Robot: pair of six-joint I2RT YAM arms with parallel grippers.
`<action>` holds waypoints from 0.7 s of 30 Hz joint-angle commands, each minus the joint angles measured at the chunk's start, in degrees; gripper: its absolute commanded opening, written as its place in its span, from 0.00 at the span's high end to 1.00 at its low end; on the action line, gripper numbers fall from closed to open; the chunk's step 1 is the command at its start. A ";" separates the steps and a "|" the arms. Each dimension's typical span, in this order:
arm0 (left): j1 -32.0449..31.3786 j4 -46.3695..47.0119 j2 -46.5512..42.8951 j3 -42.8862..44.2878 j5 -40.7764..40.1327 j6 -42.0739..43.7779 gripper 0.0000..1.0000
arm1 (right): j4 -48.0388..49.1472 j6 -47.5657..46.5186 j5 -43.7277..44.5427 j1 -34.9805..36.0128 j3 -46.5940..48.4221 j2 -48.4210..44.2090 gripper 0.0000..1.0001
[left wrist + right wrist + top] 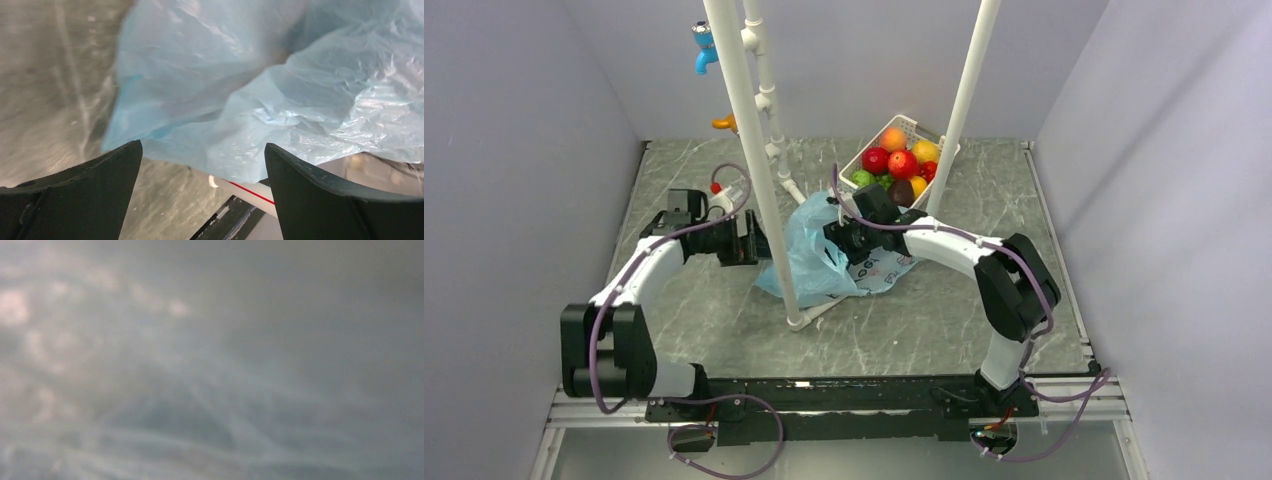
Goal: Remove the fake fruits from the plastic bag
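The light-blue plastic bag (809,265) lies crumpled mid-table, its white printed panel at its right. It covers the upper middle and right of the left wrist view (225,75). My left gripper (752,243) is open and empty at the bag's left edge, its jaws wide apart (202,150) just short of the film. My right gripper (839,245) is pushed into the bag from the right, its fingers hidden. The right wrist view shows only blurred film (212,360). No fruit shows inside the bag. Red (902,164) and orange (893,138) fake fruits lie in the basket.
A white slotted basket (914,122) at the back right also holds green and dark fruit. A white pipe frame stands over the table: one upright (749,150) right beside my left gripper, another (969,90) by the basket, and a base pipe (819,310) under the bag.
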 commanded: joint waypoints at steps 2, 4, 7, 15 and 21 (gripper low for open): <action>-6.28 4.04 6.90 1.37 11.53 3.88 0.01 | 4.37 3.43 -8.01 -0.51 5.79 4.06 1.00; -7.42 4.06 9.01 2.29 11.19 3.44 0.03 | 4.49 3.64 -8.15 -0.45 5.98 4.44 1.00; -7.45 -0.11 13.49 5.61 6.74 4.46 0.35 | 4.80 3.37 -7.94 -0.54 4.78 3.85 0.94; -7.60 -1.46 16.78 6.42 -11.81 -0.82 1.00 | 5.11 1.65 7.51 0.17 -2.88 0.54 1.00; -13.26 -0.69 16.78 3.18 -22.85 -3.08 1.00 | 11.30 0.78 16.98 1.22 -11.99 -7.32 0.98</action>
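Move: The plastic bag's loose left edge lies some 4 cm to the right of the open left hand, level with it in reach and about 6 cm below. The foot of the white upright pipe is roughly 11 cm back and 7 cm right of the left hand. From the right hand, among the bag's folds, that left edge is around 9 cm left, 3 cm back and 3 cm lower, and the fruit basket about 14 cm ahead and 14 cm right. The bag's left edge is pinched by the left hand, which sinks about 7.5 cm in all, first swinging some 5 cm right, then easing back left as its wide-open fingers shut on the film while tipping some 15 degrees farther down. The right hand, still among the folds and half open, edges 2 cm left, pauses, then sinks about 3.5 cm and draws back right. ##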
